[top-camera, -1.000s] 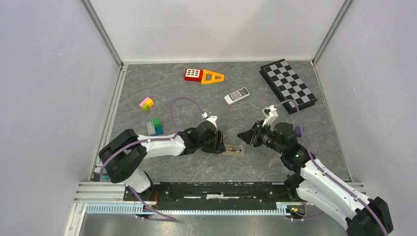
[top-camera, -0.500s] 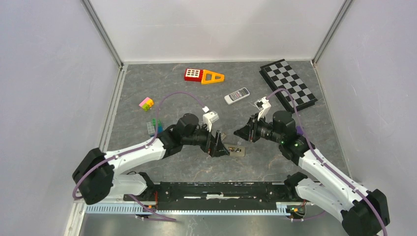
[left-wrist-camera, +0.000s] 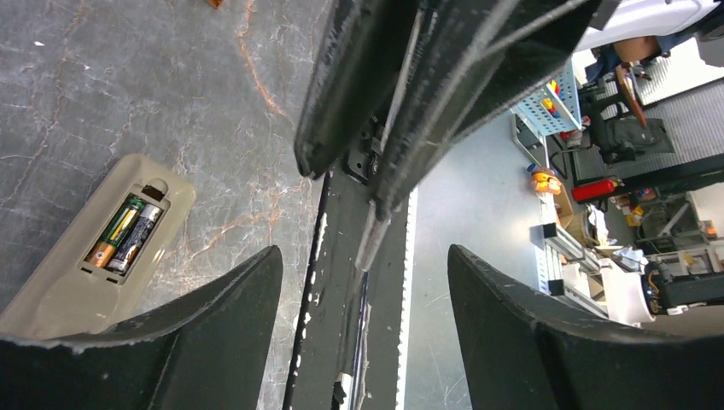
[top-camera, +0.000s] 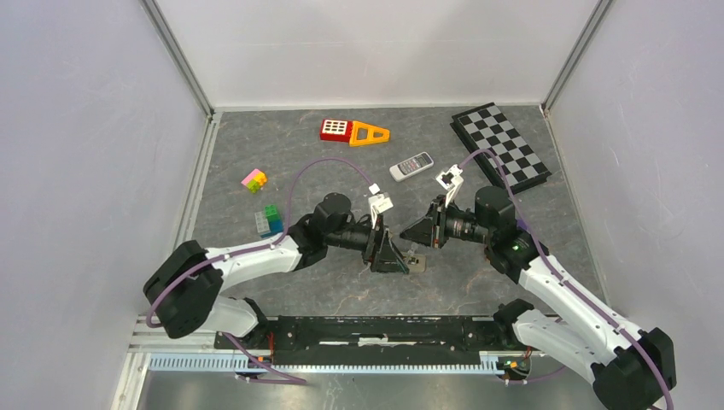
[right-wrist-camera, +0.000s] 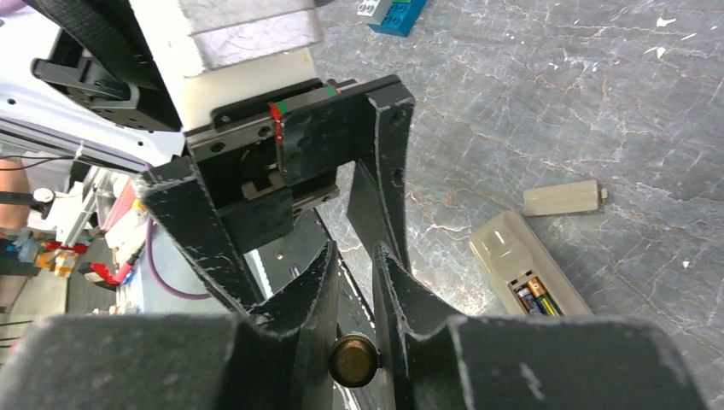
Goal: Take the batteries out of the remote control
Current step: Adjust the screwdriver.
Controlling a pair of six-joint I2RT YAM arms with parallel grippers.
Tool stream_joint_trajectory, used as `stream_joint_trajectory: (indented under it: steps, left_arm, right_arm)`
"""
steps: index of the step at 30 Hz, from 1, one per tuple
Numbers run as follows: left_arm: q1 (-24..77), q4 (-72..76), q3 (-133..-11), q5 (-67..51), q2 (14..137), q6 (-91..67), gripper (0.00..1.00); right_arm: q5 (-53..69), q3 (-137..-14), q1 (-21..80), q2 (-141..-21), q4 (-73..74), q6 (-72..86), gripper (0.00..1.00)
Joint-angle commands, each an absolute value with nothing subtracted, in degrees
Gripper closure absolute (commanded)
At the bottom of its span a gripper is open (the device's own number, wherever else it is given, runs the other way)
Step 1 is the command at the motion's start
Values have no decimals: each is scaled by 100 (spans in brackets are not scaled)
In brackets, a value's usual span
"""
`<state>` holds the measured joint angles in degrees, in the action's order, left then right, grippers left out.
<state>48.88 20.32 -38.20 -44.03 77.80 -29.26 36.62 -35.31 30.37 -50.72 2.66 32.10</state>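
Observation:
A beige remote control (left-wrist-camera: 51, 290) lies face down on the table with its back compartment open. Two batteries (left-wrist-camera: 124, 237) sit side by side inside it. In the right wrist view the remote control (right-wrist-camera: 504, 243) and the batteries (right-wrist-camera: 536, 296) lie right of my fingers. My right gripper (right-wrist-camera: 354, 249) is shut on a thin pen-like stick (right-wrist-camera: 353, 359), whose tip (left-wrist-camera: 373, 239) points down. My left gripper (left-wrist-camera: 363, 252) is open, facing the right one, its fingers either side of that stick. From above, both grippers (top-camera: 394, 254) (top-camera: 410, 235) meet just above the remote control (top-camera: 416, 263).
The loose beige cover piece (right-wrist-camera: 563, 198) lies beyond the remote. A second, white remote (top-camera: 411, 166), a checkerboard (top-camera: 500, 149), a red and orange toy (top-camera: 353, 131) and coloured blocks (top-camera: 270, 219) (top-camera: 253, 180) sit farther back. The rail (top-camera: 376, 329) runs along the near edge.
My left arm rose and turned above the remote, and its jaws opened wide. The right gripper, still holding the stick, shifted a little left.

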Motion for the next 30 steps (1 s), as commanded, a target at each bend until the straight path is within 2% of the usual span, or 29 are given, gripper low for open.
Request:
stream_joint_trajectory:
  steps: [1,4,10,13,16,20,22,27,28,30]
  left_arm:
    - [4931,2741,-4066,-4746,8031,-3272,24]
    - [4947,2808,-4032,-4688,8042,-3297,29]
    - [4957,2868,-4044,-4541,8034,-3340,53]
    - [4961,2862,-4097,-4631,8096,-3358,58]
    - [4970,2874,-4057,-4675,8078,-3344,70]
    - [4966,2723,-4037,-4729,8057,-3193,92]
    - [4957,2477,-4098,-4811,8041,-3009,98]
    - [4803,1210,-4449,-5234,7989,-2120,98]
    - [4750,898,-4534,-5332,7958,-1907,98]
    - [4647,200,-4711,-5471,7894,-1457,98]
  right_arm:
    - [3833,-3806,3032,-5076,44,3445,100]
    - [3789,-3773,3032,-5093,43,3592,100]
    - [3793,-3666,3032,-5104,-227,3757,100]
    - [3738,-3617,3032,-5123,-276,3831,100]
    - [3704,-3565,3032,-5141,-299,3858,100]
    - [3700,-3547,3026,-5111,-290,3673,98]
    - [3934,-3542,3014,-5113,-279,3439,90]
    - [4971,-3568,2893,-5148,-248,2741,50]
    - [5170,-3564,2848,-5159,-231,2636,46]
    - [5459,-3561,2744,-5157,-184,2501,45]
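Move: The right gripper holds the screwdriver by its handle. From the left hand point the screwdriver's middle is roughly 2 cm ahead, 1 cm to the right and 2 cm up, its shaft already between the open fingers. From the right hand it is about 3 cm back, level sideways and 3 cm down. From the left hand, the remote control lies about 6 cm ahead, 1 cm right and 15 cm down, the battery cover some 12 cm ahead, 3 cm left and 16 cm down. Keep the left gripper around the screwdriver, ease it about 1 cm to the right and up, and close its wide-open fingers until they pinch the shaft just below the clear handle. Hold the handle with the right gripper, rising about 1 cm, until the left has closed; then open the right fingers to let go and draw back some 1.5 cm, turning slightly counter-clockwise. ##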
